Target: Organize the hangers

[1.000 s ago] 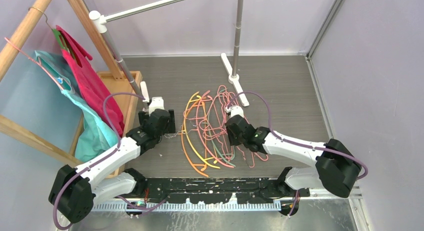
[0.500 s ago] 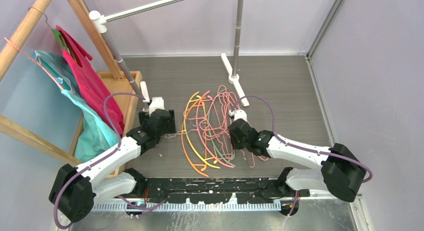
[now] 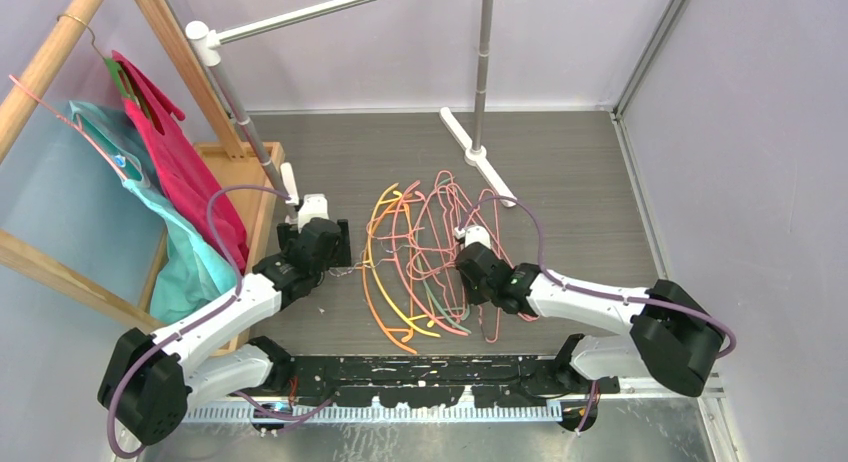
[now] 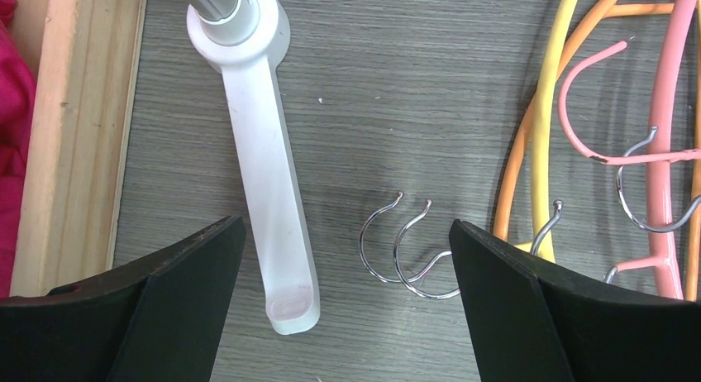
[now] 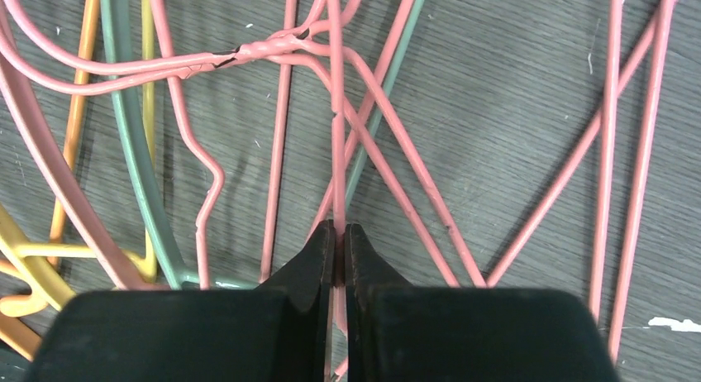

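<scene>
The hangers (image 3: 425,252) lie in a tangled pile on the dark floor: pink wire triangles, with curved orange, yellow and green ones on the left. My right gripper (image 3: 472,272) is down at the pile's right side. In the right wrist view it (image 5: 340,233) is shut on a single pink wire hanger (image 5: 336,134), which runs straight up from between the jaws. A green hanger (image 5: 132,150) lies to its left. My left gripper (image 4: 345,223) stands open above bare floor, over two metal hooks (image 4: 397,250), left of a yellow hanger (image 4: 550,93).
A metal rail rack (image 3: 485,52) stands behind the pile, one white foot (image 3: 478,157) at its back edge and the other (image 4: 264,175) under my left gripper. A wooden rack (image 3: 170,42) on the left carries magenta (image 3: 175,157) and teal (image 3: 190,262) garments.
My right gripper has closed onto the pink wire hanger after shifting slightly within the pile. The metal rack's pole and right foot have shifted a little to the right. The left arm is still.
</scene>
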`<state>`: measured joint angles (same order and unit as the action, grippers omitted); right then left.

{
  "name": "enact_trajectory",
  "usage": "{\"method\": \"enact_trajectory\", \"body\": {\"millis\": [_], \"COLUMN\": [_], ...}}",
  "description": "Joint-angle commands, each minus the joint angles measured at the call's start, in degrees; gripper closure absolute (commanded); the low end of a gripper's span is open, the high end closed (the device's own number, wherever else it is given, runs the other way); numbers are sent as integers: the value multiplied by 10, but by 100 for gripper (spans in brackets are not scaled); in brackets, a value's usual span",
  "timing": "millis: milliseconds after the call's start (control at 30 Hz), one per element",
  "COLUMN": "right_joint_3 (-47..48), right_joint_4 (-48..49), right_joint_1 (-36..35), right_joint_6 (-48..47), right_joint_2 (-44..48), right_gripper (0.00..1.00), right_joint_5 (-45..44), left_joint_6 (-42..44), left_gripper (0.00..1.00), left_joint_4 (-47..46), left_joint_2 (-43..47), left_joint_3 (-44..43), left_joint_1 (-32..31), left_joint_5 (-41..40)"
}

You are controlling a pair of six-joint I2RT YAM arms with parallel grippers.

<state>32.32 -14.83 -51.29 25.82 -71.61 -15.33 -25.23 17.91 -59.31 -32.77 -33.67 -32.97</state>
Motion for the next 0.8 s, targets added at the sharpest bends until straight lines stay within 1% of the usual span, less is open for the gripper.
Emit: {"method": "enact_trajectory", "body": {"millis": [0,67,167,367,567,700,767], "right_joint_3": [28,38,58,112,211,266,269], "right_joint_4": [-5,-14,-21,3,65,80,75], "right_joint_1": [0,0,0,0,0,0,0], "right_joint_6": [12,13,10,1,-10,-14,-16], "right_joint_2": [34,53,76,97,65,27,15], "right_gripper": [97,99,99,99,99,99,99], "right_joint_5": [-18,-22,-13,62,149,166,161], "left_joint_6": [-15,-16,-16,-19,-24,-27,-29], "left_gripper": [2,2,2,2,2,2,2], "left_joint_4": [-9,-8,-9,-17,-20,-16,-15], "left_joint_2": [17,22,32,46,46,51,56], "left_joint_3": [-13,-11,-5,7,12,12,14], "left_joint_1": [1,1,1,1,1,1,1], "left_joint_5": [-15,-15,-16,-13,-17,-16,-14]}}
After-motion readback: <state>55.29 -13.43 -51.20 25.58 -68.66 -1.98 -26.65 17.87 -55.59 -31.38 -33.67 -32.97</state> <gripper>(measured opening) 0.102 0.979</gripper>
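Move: My right hand is already shut on a pink hanger's wire low over the pile. My left gripper, waiting wide open, is about 28 cm to its left, 7 cm farther out and some 6 cm higher. On the way lie the green hanger, about 6 cm left and level with my right hand, and the yellow one, about 15 cm left and 5 cm ahead, both just below. From my left hand, the pinched wire is some 28 cm right, 7 cm back and lower. Keeping the pink wire pinched, I lift my right hand some 18 cm, going almost straight up at first, then sweeping about 10 cm left as well, over the pile towards my open left hand and speeding up as I go. A slight forward drift comes late. The wrist rolls roughly 30 degrees, its left side rising, with a slight turn counter-clockwise. ##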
